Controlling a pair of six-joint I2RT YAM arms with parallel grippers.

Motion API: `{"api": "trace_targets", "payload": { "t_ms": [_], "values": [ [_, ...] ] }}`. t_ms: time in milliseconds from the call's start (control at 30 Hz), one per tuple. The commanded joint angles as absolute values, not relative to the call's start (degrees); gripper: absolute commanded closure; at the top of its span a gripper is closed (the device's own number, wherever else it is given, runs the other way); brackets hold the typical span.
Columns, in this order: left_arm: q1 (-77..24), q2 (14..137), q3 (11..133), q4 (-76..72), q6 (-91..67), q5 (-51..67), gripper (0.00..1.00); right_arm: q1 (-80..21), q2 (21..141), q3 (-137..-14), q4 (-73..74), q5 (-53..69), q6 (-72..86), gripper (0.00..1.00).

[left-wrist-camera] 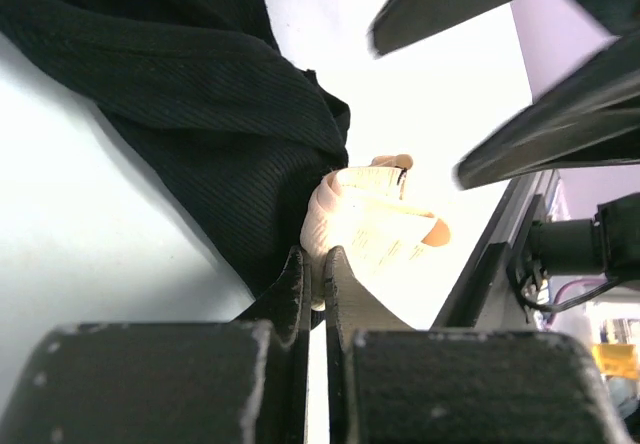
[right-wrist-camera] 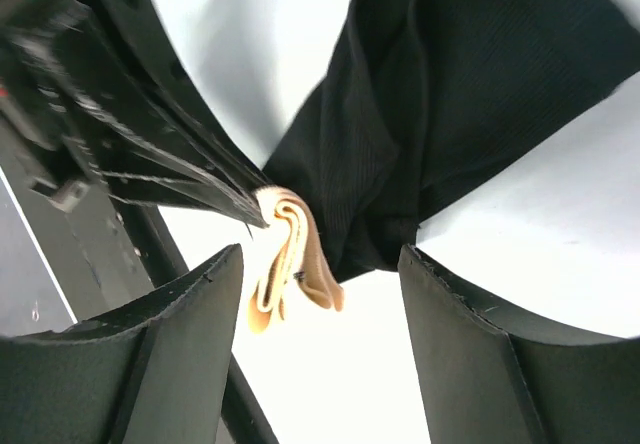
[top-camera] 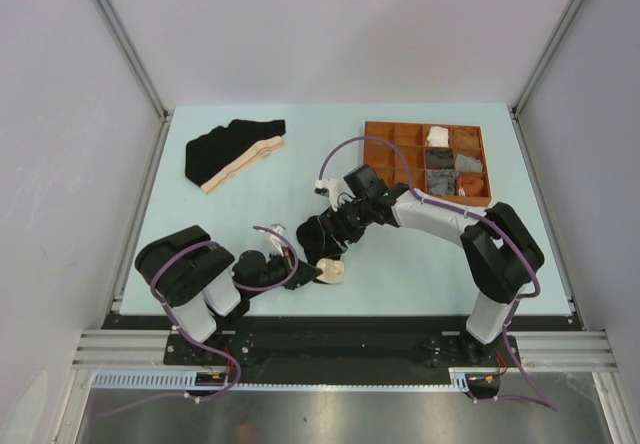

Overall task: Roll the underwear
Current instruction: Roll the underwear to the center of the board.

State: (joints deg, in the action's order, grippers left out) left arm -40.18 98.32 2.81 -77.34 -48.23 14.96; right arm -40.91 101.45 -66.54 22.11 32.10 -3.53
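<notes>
One of the underwear, a black brief [top-camera: 320,240], lies bunched at the table's near middle, its beige waistband [top-camera: 333,271] folded at the near end. My left gripper [top-camera: 314,272] is shut on that waistband [left-wrist-camera: 375,226]; the fingertips [left-wrist-camera: 300,274] pinch its edge, with black cloth [left-wrist-camera: 190,114] beyond. My right gripper [top-camera: 337,230] hovers open just over the brief. Its fingers [right-wrist-camera: 190,314] straddle the waistband [right-wrist-camera: 292,249] and black cloth [right-wrist-camera: 450,94] without touching them. A second black brief [top-camera: 235,149] with a beige waistband lies flat at the far left.
A brown compartmented tray [top-camera: 400,125] stands at the far right, with several rolled cloth items in its right-hand cells. The table's near edge and black rail run just in front of the pinched waistband. The two grippers are very close together.
</notes>
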Motion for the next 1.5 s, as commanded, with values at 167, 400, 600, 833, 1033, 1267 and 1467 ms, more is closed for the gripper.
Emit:
{"api": "trace_targets", "payload": {
  "t_ms": [167,400,600,833,1033,1267,1467],
  "values": [
    [-40.4,96.4,-12.5,-97.7,-53.5,8.3,1.00,-43.2,99.0,-67.6,22.1,29.3,-3.7,0.32],
    [-40.4,94.1,-12.6,-94.0,-55.0,6.8,1.00,-43.0,99.3,-66.0,22.8,29.4,-0.3,0.32],
    [-40.5,87.2,-12.6,-86.5,-54.6,5.5,1.00,-42.2,99.6,-64.3,24.3,30.0,-0.3,0.32],
    [-40.5,76.1,-11.4,-71.2,-53.1,3.9,1.00,-41.0,99.4,-61.2,20.1,31.6,1.3,0.32],
    [-40.7,67.3,-11.3,-58.4,-53.9,1.2,1.00,-40.2,100.7,-59.9,15.9,33.5,4.1,0.32],
    [-40.7,64.2,-11.3,-50.4,-55.4,0.1,1.00,-40.2,100.5,-59.6,16.4,32.8,4.5,0.33],
    [-40.7,66.7,-10.9,-49.2,-57.1,0.2,1.00,-39.9,99.9,-59.5,16.6,32.7,5.3,0.33]
  ]
}}
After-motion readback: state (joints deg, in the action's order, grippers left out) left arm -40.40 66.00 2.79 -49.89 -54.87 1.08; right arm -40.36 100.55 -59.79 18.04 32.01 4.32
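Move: My left fingers are shut on the left end of the underwear's waistband roll, whose middle is about 3 cm to their right at nearly the same height and distance out. The black body lies some 7 cm ahead of the left hand. From my open right hand, the waistband roll is about 5 cm back, 2 cm left and 4 cm below; the black body is 1 cm ahead, 4 cm left and 5 below. The sorting box stands roughly 20 cm ahead of the right hand and 22 cm to its right. Keeping its pinch on the waistband, my left hand eases forward about 2 cm near the table, lifts the roll nearly 10 cm, then starts lowering it while drifting left, turning some 15 degrees counter-clockwise. My right hand, fingers staying open, rises slightly, then backs off and sinks about 2 cm with a small shift right, settling to the right of the roll. ##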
